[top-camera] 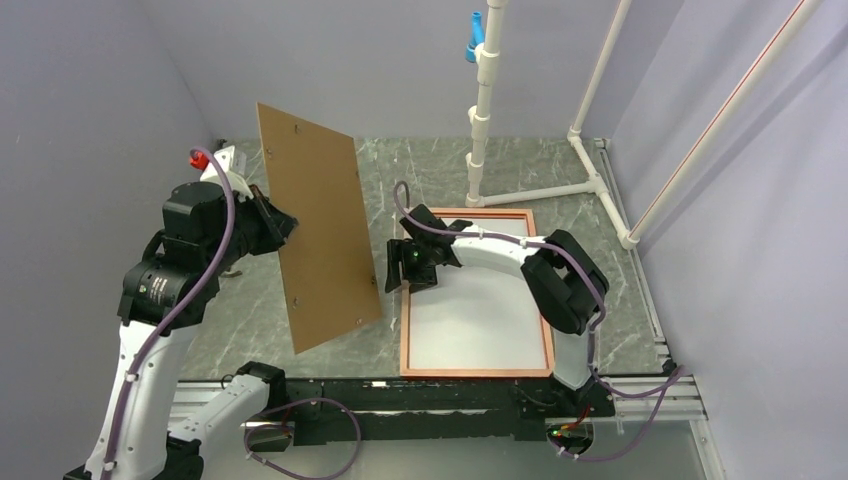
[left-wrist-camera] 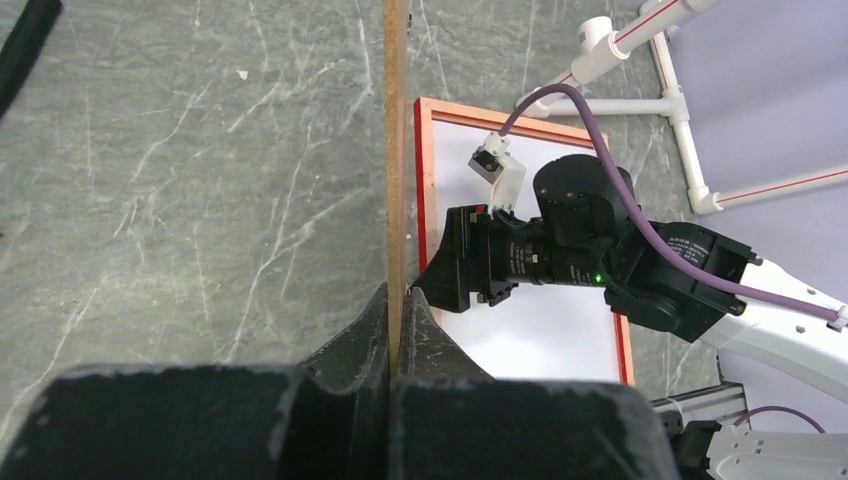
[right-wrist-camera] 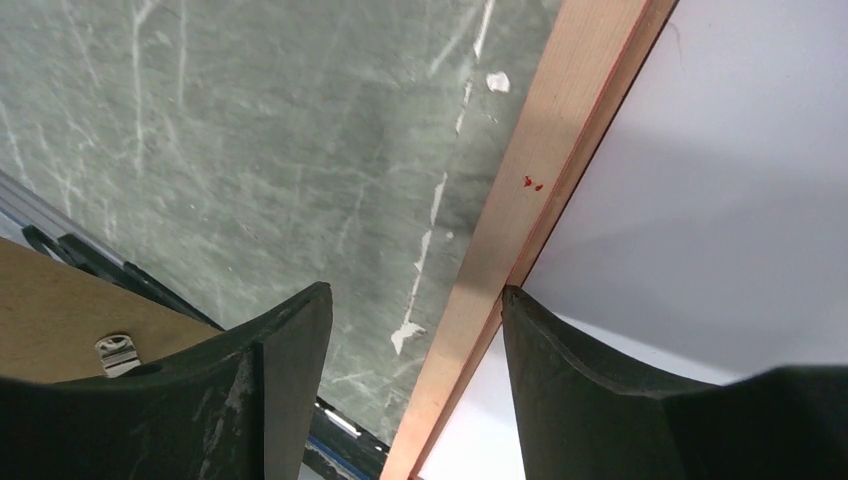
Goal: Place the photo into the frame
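Observation:
The frame (top-camera: 544, 300) lies flat on the table right of centre, its copper-orange back edge up. Inside it lies the photo (top-camera: 475, 325), plain white back up, its print hidden. My right gripper (top-camera: 397, 268) hovers open at the frame's left rail (right-wrist-camera: 530, 180), one finger over the table and one over the photo (right-wrist-camera: 720, 200). My left gripper (left-wrist-camera: 398, 300) is shut on the edge of the brown backing board (top-camera: 315, 240), which it holds upright left of the frame (left-wrist-camera: 428, 170).
A white pipe stand (top-camera: 480, 120) with a blue piece (top-camera: 474, 38) on top rises behind the frame, its feet running along the back right. Walls close in on the left and right. A metal rail (top-camera: 420, 395) lines the near edge.

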Robot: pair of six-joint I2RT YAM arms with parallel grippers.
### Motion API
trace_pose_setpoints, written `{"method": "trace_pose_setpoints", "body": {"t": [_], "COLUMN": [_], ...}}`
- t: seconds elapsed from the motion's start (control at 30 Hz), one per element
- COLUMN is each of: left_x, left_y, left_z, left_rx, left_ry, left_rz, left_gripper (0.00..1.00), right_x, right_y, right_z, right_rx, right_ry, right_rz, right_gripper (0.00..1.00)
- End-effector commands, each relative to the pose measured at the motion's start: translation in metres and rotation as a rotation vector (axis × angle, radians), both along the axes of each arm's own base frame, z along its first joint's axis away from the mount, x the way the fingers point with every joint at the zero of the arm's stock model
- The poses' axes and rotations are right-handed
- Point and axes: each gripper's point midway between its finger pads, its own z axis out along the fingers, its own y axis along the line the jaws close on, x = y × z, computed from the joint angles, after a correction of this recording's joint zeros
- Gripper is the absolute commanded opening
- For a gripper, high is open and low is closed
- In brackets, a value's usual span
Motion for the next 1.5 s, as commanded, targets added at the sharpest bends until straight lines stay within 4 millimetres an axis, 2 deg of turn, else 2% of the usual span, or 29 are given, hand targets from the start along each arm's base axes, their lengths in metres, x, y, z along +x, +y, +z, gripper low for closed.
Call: {"method": "trace_pose_setpoints", "body": {"t": [0.0,0.17,0.37,0.47,0.57,0.63,0.73,0.97,1.1,1.27,1.47], "left_x": [-0.002,-0.006,-0.005,-0.004,-0.004,-0.005,-0.006,-0.015,-0.020,-0.026,-0.029], "left_y": [0.008,0.013,0.009,-0.004,-0.022,-0.033,-0.047,-0.071,-0.078,-0.084,-0.083], "left_z": [0.049,0.052,0.051,0.054,0.061,0.062,0.064,0.070,0.068,0.072,0.066], "left_rx": [-0.014,0.009,0.003,-0.041,-0.108,-0.149,-0.210,-0.342,-0.429,-0.543,-0.609], "left_ry": [-0.170,-0.178,-0.181,-0.196,-0.237,-0.245,-0.255,-0.268,-0.275,-0.298,-0.291], "left_rz": [0.024,0.040,0.017,-0.043,-0.127,-0.178,-0.244,-0.376,-0.420,-0.502,-0.534], "left_gripper": [0.00,0.00,0.00,0.00,0.00,0.00,0.00,0.00,0.00,0.00,0.00], "right_x": [0.018,0.015,0.015,0.017,0.018,0.017,0.012,0.004,0.000,-0.007,-0.015], "right_y": [0.027,0.018,-0.010,-0.031,-0.052,-0.067,-0.089,-0.127,-0.136,-0.132,-0.127], "right_z": [0.029,0.044,0.082,0.108,0.139,0.162,0.185,0.195,0.204,0.221,0.249], "right_rx": [0.094,0.091,0.161,0.223,0.313,0.393,0.489,0.611,0.728,0.809,0.931], "right_ry": [-0.058,-0.078,-0.132,-0.179,-0.244,-0.296,-0.357,-0.374,-0.381,-0.412,-0.430], "right_rz": [0.013,0.019,-0.009,-0.032,-0.057,-0.080,-0.096,-0.088,-0.050,0.038,0.098], "right_gripper": [0.66,0.69,0.77,0.84,0.97,0.99,0.99,0.99,0.99,0.98,0.95]}}
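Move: The left hand already holds the backing board by its left edge; the board's middle lies about 8 cm right, 4 cm ahead and 12 cm below, and the frame's centre is some 39 cm right, level with the hand and 34 cm below. From the right hand, the board's middle is about 15 cm left, 2 cm ahead and 19 cm above. The frame's centre is 16 cm to this hand's right, about 2 cm below, and the pipe foot some 21 cm ahead, 16 cm right. The right hand, its fingers astride the frame's left rail, edges about 1 cm left, then comes free, rising some 21 cm and swinging 13 cm right as its fingers open wide and roll up from pointing down to pointing left, so that they come close to the board's free edge without a visible grip. Keeping its pinch, the left hand first lifts slightly, then carries the board about 8 cm right towards the frame and rolls it some 30 degrees, right side up, while turning it clockwise. ##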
